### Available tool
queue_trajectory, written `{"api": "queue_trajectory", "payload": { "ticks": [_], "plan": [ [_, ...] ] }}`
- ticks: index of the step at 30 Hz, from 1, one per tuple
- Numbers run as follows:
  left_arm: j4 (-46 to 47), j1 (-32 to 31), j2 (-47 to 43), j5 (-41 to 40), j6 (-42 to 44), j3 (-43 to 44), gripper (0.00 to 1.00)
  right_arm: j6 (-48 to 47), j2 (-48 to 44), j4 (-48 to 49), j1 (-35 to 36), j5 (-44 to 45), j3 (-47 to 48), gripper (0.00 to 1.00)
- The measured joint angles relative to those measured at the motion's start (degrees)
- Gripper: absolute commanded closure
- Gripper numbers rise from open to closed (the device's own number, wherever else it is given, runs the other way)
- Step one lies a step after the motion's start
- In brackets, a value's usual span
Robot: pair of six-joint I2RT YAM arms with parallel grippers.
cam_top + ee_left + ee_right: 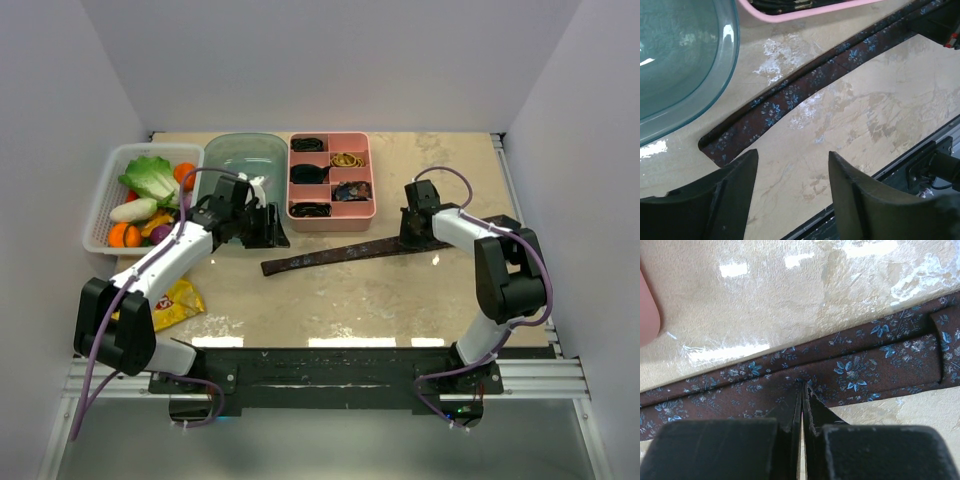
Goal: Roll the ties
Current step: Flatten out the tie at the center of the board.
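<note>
One tie [340, 252], brown-maroon with small blue flowers, lies stretched out flat across the middle of the table, running from lower left to upper right. My right gripper [413, 232] is down on it partway along. In the right wrist view the gripper [804, 385] is shut, its tips pinching a small pucker of the tie [865, 365]. My left gripper [262, 225] hovers by the tie's left end. In the left wrist view it [792, 155] is open over bare table, and the tie [790, 100] lies just beyond its fingers, untouched.
A pink divided tray [372, 180] with dark rolled items stands behind the tie. A clear teal tub [245, 158] is to its left, close to my left gripper. A white basket [100, 205] of vegetables and a yellow snack bag [178, 300] lie at the left.
</note>
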Motion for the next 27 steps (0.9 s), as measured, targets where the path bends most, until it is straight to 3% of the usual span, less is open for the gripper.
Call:
{"api": "queue_trajectory", "payload": {
  "ticks": [1, 2, 5, 14, 27],
  "plan": [
    [-0.13, 0.0, 0.02, -0.52, 0.04, -0.17, 0.7, -0.09, -0.02, -0.09, 0.02, -0.02, 0.0, 1.0],
    [-0.33, 0.0, 0.02, -1.31, 0.04, -0.44, 0.84, -0.17, -0.02, -0.11, 0.02, -0.02, 0.0, 1.0],
    [-1.86, -0.17, 0.7, -4.59, 0.17, -1.18, 1.0, -0.42, -0.04, -0.2, 0.07, 0.0, 0.0, 1.0],
    [-5.57, -2.89, 7.56, -15.39, 0.33, -1.66, 1.0, -0.87, -0.15, -0.5, 0.07, -0.02, -0.07, 1.0],
    [-3.82, -5.97, 15.37, -24.57, -0.81, -1.42, 1.0, -1.51, -0.63, -0.79, 0.07, 0.0, -0.57, 1.0]
  ]
}}
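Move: The tie's left end lies about 12 cm below the open left hand, some 5 cm to its left and 1 cm back. Both about 22 cm ahead of that hand stand the teal basin, some 12 cm to its left, and the pink tray, some 11 cm to its right. From the right hand, already shut and down on the tie, that left end is about 35 cm to the left, 8 cm back and 1 cm lower. Dropping about 11 cm and drifting some 5 cm left beside the basin's near rim, the left hand snaps its fingers shut early on the way down and swings them from slanting rightward to nearly upright, some 30 degrees, bringing the closed tips down onto the tie's left end. The right hand stays, its shut fingertips still resting on the tie. ##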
